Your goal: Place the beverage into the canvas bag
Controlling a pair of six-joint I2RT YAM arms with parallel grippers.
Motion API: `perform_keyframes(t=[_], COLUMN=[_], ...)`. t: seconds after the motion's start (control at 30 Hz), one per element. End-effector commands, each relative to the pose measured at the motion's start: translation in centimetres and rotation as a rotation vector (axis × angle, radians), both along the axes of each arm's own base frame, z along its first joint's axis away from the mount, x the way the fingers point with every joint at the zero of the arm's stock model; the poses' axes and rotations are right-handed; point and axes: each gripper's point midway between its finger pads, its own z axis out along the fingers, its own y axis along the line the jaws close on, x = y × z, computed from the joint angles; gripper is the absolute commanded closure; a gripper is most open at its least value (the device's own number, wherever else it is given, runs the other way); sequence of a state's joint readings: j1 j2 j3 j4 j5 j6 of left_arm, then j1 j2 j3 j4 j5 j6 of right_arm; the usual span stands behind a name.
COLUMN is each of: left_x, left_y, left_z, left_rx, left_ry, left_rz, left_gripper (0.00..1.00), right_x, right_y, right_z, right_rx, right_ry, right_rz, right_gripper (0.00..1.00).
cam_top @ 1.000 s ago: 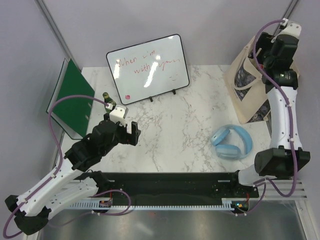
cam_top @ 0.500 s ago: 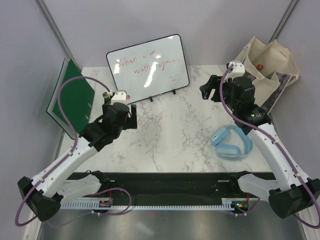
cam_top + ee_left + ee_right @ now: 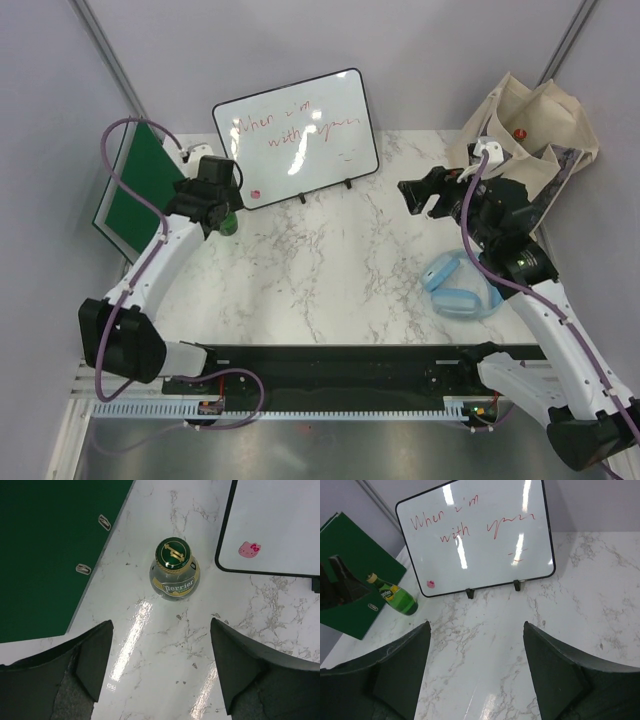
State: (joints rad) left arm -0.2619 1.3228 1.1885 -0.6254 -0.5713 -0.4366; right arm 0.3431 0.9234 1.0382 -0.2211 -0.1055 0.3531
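The beverage is a green Perrier bottle (image 3: pixel 175 570) with a green and gold cap. It stands upright on the marble table between the green binder and the whiteboard, and shows as well in the top view (image 3: pixel 228 222) and the right wrist view (image 3: pixel 395 596). My left gripper (image 3: pixel 160 645) hovers over it, open and holding nothing, the bottle just ahead of its fingertips. The canvas bag (image 3: pixel 500 108) stands open at the back right corner. My right gripper (image 3: pixel 418 197) is open and empty beside the bag, facing the table's middle (image 3: pixel 476 650).
A whiteboard (image 3: pixel 297 138) with red writing leans at the back centre. A green binder (image 3: pixel 135 190) lies at the left edge, close to the bottle. Blue headphones (image 3: pixel 462 283) rest on the right side under my right arm. Something red-capped (image 3: pixel 519 133) sits inside the bag.
My left arm has shifted a little further to the back left, above the bottle. My right arm has come away from the bag and lowered towards the table's middle.
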Motion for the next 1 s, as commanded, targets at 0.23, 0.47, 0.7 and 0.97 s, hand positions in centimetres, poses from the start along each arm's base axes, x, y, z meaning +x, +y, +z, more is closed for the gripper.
perform_keyframes(t=[0.23,0.47,0.7,0.97], left_x=[6.4,7.9,8.2,8.5], left_y=[0.6,1.2,0.8,1.1], left_z=[1.5,0.1,-0.8,-2.0], left_rx=[0.03,0.046,0.04,0.069], left_ry=[-0.071,-0.04,-0.018,0.015], left_rz=[0.034,0.045,0.028,0.034], left_gripper=[0.16,0.21,0.33,0.37], right_x=[0.0,0.2,0.7,0.9], right_y=[1.1,1.3,1.4,1.2], right_z=[0.1,-0.4,-1.0,-1.9], right_rx=[0.001,0.003,0.02,0.013], right_ry=[-0.041,-0.028,-0.002,0.009], right_rz=[0.034,0.038,0.027,0.014], right_gripper=[0.18,0.18,0.18,0.18])
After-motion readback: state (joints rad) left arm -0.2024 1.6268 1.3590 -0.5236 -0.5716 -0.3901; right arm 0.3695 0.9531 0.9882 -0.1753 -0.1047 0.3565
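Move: The green-capped beverage bottle stands upright about 6 cm ahead of my left hand and 1 cm to its left, its middle roughly 11 cm below. The green board's middle is some 18 cm to my left hand's left and 5 cm ahead; the whiteboard's middle is about 18 cm ahead and 18 cm to the right. From my right hand the bottle lies roughly 47 cm to the left, 11 cm ahead and 25 cm lower. I bring my left hand forward about 7 cm to the bottle's top, sinking some 3 cm with a small rise midway, until the open fingers straddle the neck just under the cap. Over the last part I narrow the fingers partway, stopping short of a clear grip. My empty right hand settles about 2 cm lower, still open. ##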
